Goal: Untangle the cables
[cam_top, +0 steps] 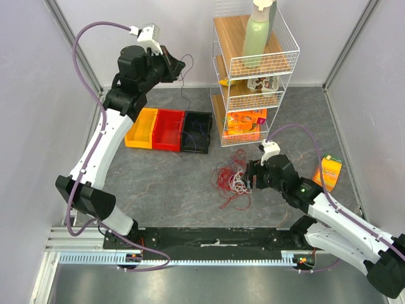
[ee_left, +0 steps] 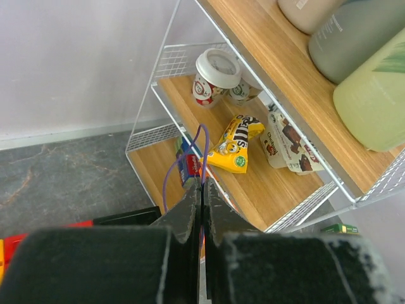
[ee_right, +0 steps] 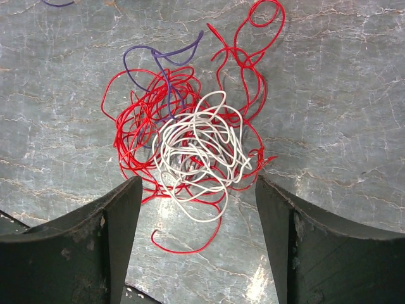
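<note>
A tangle of cables [cam_top: 233, 177] lies on the grey table: red loops around a white clump, with a purple strand on the far side. In the right wrist view the tangle [ee_right: 190, 139] sits just ahead of my right gripper [ee_right: 197, 190], which is open, its fingers either side of the nearest loops and holding nothing. My left gripper [cam_top: 172, 65] is raised high at the back left and is shut on a thin purple cable [cam_top: 183, 88] that hangs down towards the black bin. In the left wrist view that purple cable [ee_left: 202, 142] loops out of the shut gripper [ee_left: 202, 185].
Yellow [cam_top: 140, 128], red [cam_top: 169, 130] and black [cam_top: 196, 133] bins stand in a row at the back left; the black one holds purple wire. A white wire shelf rack [cam_top: 253, 69] with bottles and snack packs stands behind the tangle. An orange box [cam_top: 329, 171] lies at the right.
</note>
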Controlling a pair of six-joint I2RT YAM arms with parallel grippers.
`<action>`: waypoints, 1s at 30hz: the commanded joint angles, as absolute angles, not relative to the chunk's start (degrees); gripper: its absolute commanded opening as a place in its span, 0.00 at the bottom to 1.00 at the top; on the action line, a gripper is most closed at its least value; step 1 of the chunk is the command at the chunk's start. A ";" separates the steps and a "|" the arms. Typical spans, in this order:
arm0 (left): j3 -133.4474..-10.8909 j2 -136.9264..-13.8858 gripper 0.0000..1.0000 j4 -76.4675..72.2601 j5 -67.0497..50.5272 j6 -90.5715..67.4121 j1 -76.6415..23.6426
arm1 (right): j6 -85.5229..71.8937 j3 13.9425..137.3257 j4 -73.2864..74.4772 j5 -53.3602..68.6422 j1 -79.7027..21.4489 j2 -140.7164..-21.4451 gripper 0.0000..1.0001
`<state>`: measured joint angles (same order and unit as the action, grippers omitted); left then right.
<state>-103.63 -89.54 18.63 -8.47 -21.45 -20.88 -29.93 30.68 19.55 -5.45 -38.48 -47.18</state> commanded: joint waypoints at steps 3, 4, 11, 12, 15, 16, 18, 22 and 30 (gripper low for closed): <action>-106.34 -91.31 0.02 15.02 -11.51 -23.81 -20.30 | -30.06 32.08 19.34 -6.68 -38.76 -46.05 0.80; -107.22 -91.67 0.02 15.29 -11.95 -24.08 -20.04 | -29.88 32.52 19.34 -6.68 -38.76 -46.40 0.80; -119.60 -95.88 0.02 19.77 -12.66 -22.77 -19.77 | -28.91 34.20 19.43 -7.12 -38.76 -48.17 0.80; -120.92 -96.06 0.02 20.21 -12.57 -22.50 -19.60 | -29.35 33.41 18.64 -6.95 -38.76 -47.90 0.80; -123.22 -96.50 0.02 20.30 -11.69 -21.27 -19.51 | -29.62 33.31 18.37 -5.98 -38.76 -48.86 0.80; -123.74 -96.59 0.02 20.30 -11.43 -21.18 -19.25 | -29.53 33.66 18.89 -5.89 -38.76 -49.13 0.80; -124.28 -97.12 0.02 20.22 -11.51 -21.53 -19.07 | -29.36 33.58 19.25 -6.32 -38.76 -48.69 0.80; -124.27 -98.17 0.02 19.95 -13.01 -22.50 -18.90 | -29.27 33.40 19.07 -7.64 -38.76 -48.16 0.80; -117.62 -97.12 0.02 17.50 -13.62 -23.12 -18.72 | -28.12 35.78 19.17 -7.56 -38.76 -50.72 0.80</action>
<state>-121.75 -98.19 20.40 -12.25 -22.46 -19.03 -28.93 33.26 20.51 -6.46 -38.48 -50.63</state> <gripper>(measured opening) 0.026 0.803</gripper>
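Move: Beneath and a little ahead of the left hand, which already holds the purple cable up high, the black tray lies about 8 cm farther out, 5 cm to the right and 40 cm below. The red tray is just as far out and as low but 6 cm to the left; the wire shelf's middle stands some 12 cm ahead, 23 cm to the right and 22 cm below. From the open right hand the black tray is roughly 29 cm ahead, 14 cm left and 10 cm below. Bobbing the held purple cable above the trays, the left hand dips barely a centimetre, then rises about 9 cm away from the black tray before easing back down some 2 cm, with a slight forward drift of 2 cm overall. The fingers stay shut on the cable and tip up by nearly 10 degrees on the rise. ##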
